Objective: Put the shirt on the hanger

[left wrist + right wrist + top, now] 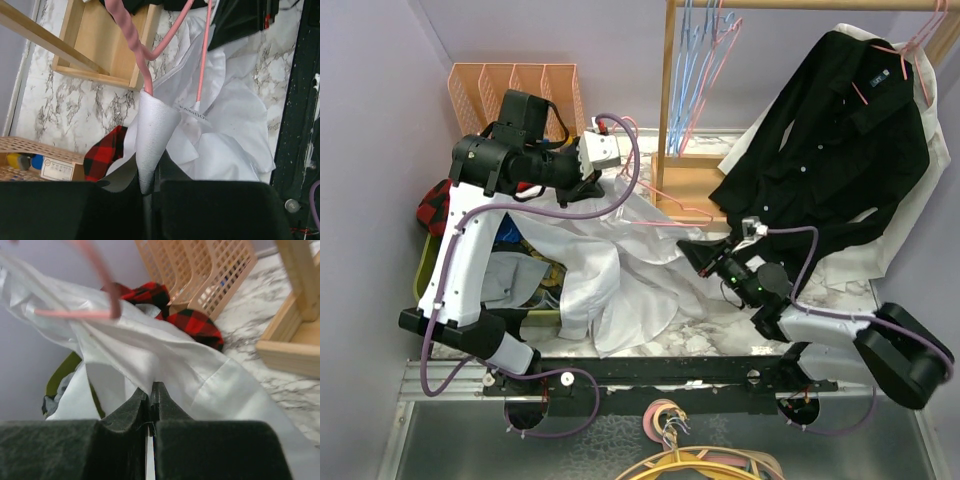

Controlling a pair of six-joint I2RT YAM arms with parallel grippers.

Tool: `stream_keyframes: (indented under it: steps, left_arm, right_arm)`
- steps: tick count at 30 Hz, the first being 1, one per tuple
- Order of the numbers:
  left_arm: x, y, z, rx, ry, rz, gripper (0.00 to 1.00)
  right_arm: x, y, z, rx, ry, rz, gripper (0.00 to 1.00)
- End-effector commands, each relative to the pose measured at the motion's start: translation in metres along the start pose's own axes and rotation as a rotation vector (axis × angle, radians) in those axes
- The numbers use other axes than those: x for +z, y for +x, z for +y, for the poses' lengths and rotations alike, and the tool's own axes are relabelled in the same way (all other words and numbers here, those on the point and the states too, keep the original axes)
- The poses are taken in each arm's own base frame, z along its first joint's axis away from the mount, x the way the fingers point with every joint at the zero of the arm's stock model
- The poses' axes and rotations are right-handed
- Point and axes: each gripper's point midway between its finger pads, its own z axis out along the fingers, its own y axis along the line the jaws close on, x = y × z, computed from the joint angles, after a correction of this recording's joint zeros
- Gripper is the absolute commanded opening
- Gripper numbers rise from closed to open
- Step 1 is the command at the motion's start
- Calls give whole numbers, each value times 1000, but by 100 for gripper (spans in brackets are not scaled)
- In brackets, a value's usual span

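Observation:
The white shirt (pixel 620 275) hangs in crumpled folds from my raised left gripper (pixel 594 188) down to the marble table. In the left wrist view a cone of its fabric (pixel 152 135) runs into the left gripper (pixel 147 187), which is shut on it. The pink hanger (pixel 202 65) rises out of that cone, and its wire (pixel 685 208) shows beside the shirt's top. My right gripper (pixel 688 250) sits low at the shirt's right side. Seen from the right wrist, it (pixel 151 390) is shut on a fold of the shirt (pixel 165 355), with the hanger (pixel 102 270) blurred above.
A wooden rack (pixel 670 100) stands at the back with light-blue hangers (pixel 698 50) on it. A black shirt (pixel 820 150) hangs at the right. A plaid shirt (pixel 435 205) lies by a green bin (pixel 423 265), in front of a peach mesh organizer (pixel 510 90).

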Motion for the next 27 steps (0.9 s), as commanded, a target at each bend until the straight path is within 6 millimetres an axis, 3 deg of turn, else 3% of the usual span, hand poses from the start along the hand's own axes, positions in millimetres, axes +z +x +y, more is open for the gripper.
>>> stream_keyframes:
  steps: [1,6,12,21,27]
  left_arm:
    - [-23,5,5,104,-87,91,0]
    - [-25,1,4,133,-97,91,0]
    - [-14,19,33,201,-273,277,0]
    - [-17,28,50,336,-431,458,0]
    - [-14,32,48,416,-458,546,0]
  right_arm:
    - [-17,-12,-56,-129,215,36,1]
    - [-21,-19,-69,-152,237,129,1]
    - [-9,-23,-57,-171,219,234,1]
    - [-18,-32,-68,-244,324,276,1]
    - [-23,-45,-70,-293,401,329,1]
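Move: The pink hanger's free right end lies just off the right hand, which pinches the white shirt's other shoulder edge: about 5 cm ahead, 7 cm to the right and 5 cm higher. The stand's wooden tray is roughly 14 cm ahead, 3 cm right and 13 cm below, the black shirt's hem some 24 cm right, 5 cm ahead and 8 cm lower. From the left hand, clamped on the hanger's covered end, that free end is about 26 cm right, 7 cm back and 10 cm lower. The white shirt's pinched edge is drawn over the hanger's free end by the right hand, first right, forward and up about 6 cm, then down some 4 cm with the fingertips dipping. The left hand keeps its pinch on collar cloth and hanger and, after a slight shift back, goes forward and sinks about 4 cm each, turning its fingers steeper down and more forward by some 35 degrees. ##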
